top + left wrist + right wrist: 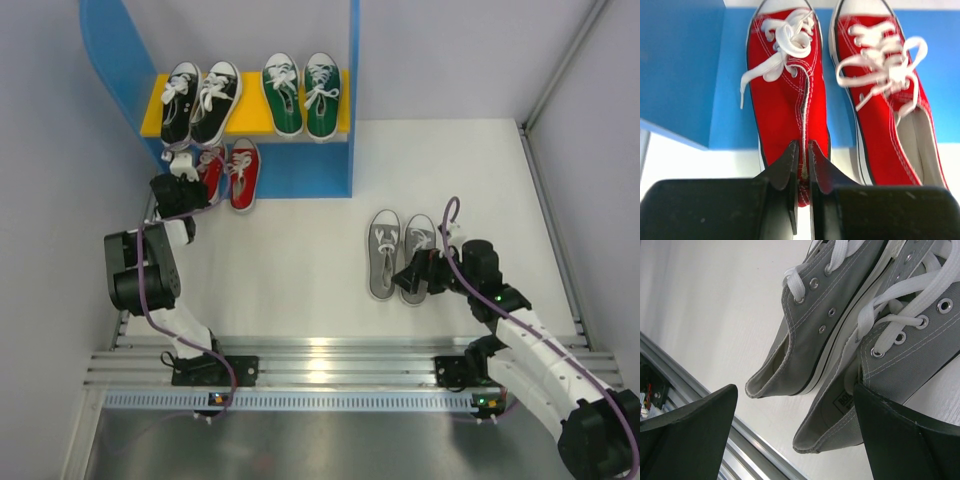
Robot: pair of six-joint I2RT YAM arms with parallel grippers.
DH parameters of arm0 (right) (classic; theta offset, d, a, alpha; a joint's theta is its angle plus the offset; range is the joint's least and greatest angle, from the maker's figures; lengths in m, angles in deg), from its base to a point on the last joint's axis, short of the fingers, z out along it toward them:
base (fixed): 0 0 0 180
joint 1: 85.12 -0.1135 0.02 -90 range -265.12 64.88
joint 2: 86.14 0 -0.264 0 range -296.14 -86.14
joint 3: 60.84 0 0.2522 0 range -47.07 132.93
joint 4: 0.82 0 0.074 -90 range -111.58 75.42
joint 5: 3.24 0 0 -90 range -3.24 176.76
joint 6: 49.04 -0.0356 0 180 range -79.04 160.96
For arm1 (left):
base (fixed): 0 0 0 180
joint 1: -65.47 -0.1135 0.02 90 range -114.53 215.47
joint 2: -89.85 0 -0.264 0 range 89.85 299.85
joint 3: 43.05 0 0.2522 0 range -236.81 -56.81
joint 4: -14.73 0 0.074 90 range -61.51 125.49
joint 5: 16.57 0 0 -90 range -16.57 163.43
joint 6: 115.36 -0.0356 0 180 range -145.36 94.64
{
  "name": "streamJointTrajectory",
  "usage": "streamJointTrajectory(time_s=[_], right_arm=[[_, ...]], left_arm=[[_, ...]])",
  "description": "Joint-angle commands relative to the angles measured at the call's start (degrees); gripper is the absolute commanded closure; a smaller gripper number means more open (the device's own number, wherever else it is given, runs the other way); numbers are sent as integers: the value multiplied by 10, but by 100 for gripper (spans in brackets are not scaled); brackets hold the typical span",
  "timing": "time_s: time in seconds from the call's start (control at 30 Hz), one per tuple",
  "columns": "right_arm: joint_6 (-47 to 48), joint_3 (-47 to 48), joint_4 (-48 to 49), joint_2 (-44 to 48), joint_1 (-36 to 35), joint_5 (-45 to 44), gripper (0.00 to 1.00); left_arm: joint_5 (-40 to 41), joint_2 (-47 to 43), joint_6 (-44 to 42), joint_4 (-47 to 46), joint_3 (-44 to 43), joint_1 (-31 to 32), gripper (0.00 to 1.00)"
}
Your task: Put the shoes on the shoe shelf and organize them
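Observation:
The blue shoe shelf holds a black pair and a green pair on its yellow board. On its lower blue floor stands the red pair. My left gripper is shut on the heel rim of the left red shoe, with the right red shoe beside it. The grey pair lies on the white table. My right gripper stands open at their heels, with the right grey shoe against one finger and the other grey shoe just ahead.
The shelf's tall blue side panels flank the red pair. An aluminium rail runs along the near table edge behind the grey shoes' heels. White walls close in left and right.

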Motion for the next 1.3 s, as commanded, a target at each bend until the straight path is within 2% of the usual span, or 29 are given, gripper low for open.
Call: streamJointTrajectory(time_s=[0.0, 0.03, 0.07, 0.1, 0.17, 0.23, 0.27, 0.33, 0.37, 0.6, 0.63, 0.7, 0.9, 1.0, 1.1, 1.17, 1.27], right_arm=[[9, 20, 19, 6, -7, -6, 0], [8, 20, 19, 9, -7, -3, 1], [8, 20, 20, 11, -7, -2, 1], [8, 20, 20, 13, -7, -1, 1], [7, 20, 20, 18, -8, 0, 0], [7, 20, 20, 23, -7, 0, 1], [7, 20, 20, 25, -7, 0, 1], [6, 20, 21, 29, -7, 1, 1], [6, 20, 21, 31, -7, 0, 0], [5, 19, 14, 48, -7, -9, 1], [4, 19, 12, 52, -7, -14, 1], [1, 19, 7, 55, -7, -21, 1], [-4, 20, -28, 81, -6, -75, 0], [-22, 25, -55, 100, -6, -125, 1], [-49, 30, -87, 125, -6, -187, 1], [-72, 27, -92, 135, -6, -220, 1], [-91, 19, -88, 149, -7, -230, 1]], left_arm=[[-16, -40, -1, -54, 27, -3, 92], [-11, -46, 2, -54, 38, -2, 88], [-6, -55, 7, -54, 43, -2, 70], [-3, -61, 9, -55, 48, -3, 65], [4, -77, 15, -48, 57, -2, 63], [8, -94, 19, -28, 60, -2, 54], [8, -102, 26, -21, 61, -2, 42], [14, -119, 49, 9, 60, -3, 27], [14, -126, 62, 24, 58, -2, 3], [-5, -227, 195, 114, 69, 4, 2], [-12, -249, 203, 159, 61, 11, 2], [-55, -274, 218, 185, 62, 19, 2], [-109, -417, 265, 204, 122, 94, 2], [-69, -463, 279, 220, 135, 202, 2], [25, -492, 288, 219, 164, 364, 2], [72, -486, 287, 219, 170, 419, 2], [102, -462, 294, 202, 185, 498, 1]])
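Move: The left hand pinches the left red shoe by its heel on the blue shelf's bottom board; the shoe's middle is about 11 cm ahead and 4 below, and the other red shoe's is level with that, 9 cm to its right. The left grey shoe lies some 48 cm right of this hand and 16 back. From the right hand the right grey shoe's middle is about 10 cm ahead and 1 right, the left grey's 11 ahead and 9 left, both 5 lower. The left hand lets go of the red shoe's heel, its fingers opening wide as it eases back a couple of centimetres with a slight dip, then climbs clear and sweeps right and back over the open table towards the grey shoes, about 30 cm right and 20 back, sinking a little at the end while it turns some 35 degrees clockwise and rolls its left side down. The right hand, fingers still wide open, first rises a little near the right grey shoe's heel, then swings about 5 cm right, turning clockwise by nearly 20 degrees. ##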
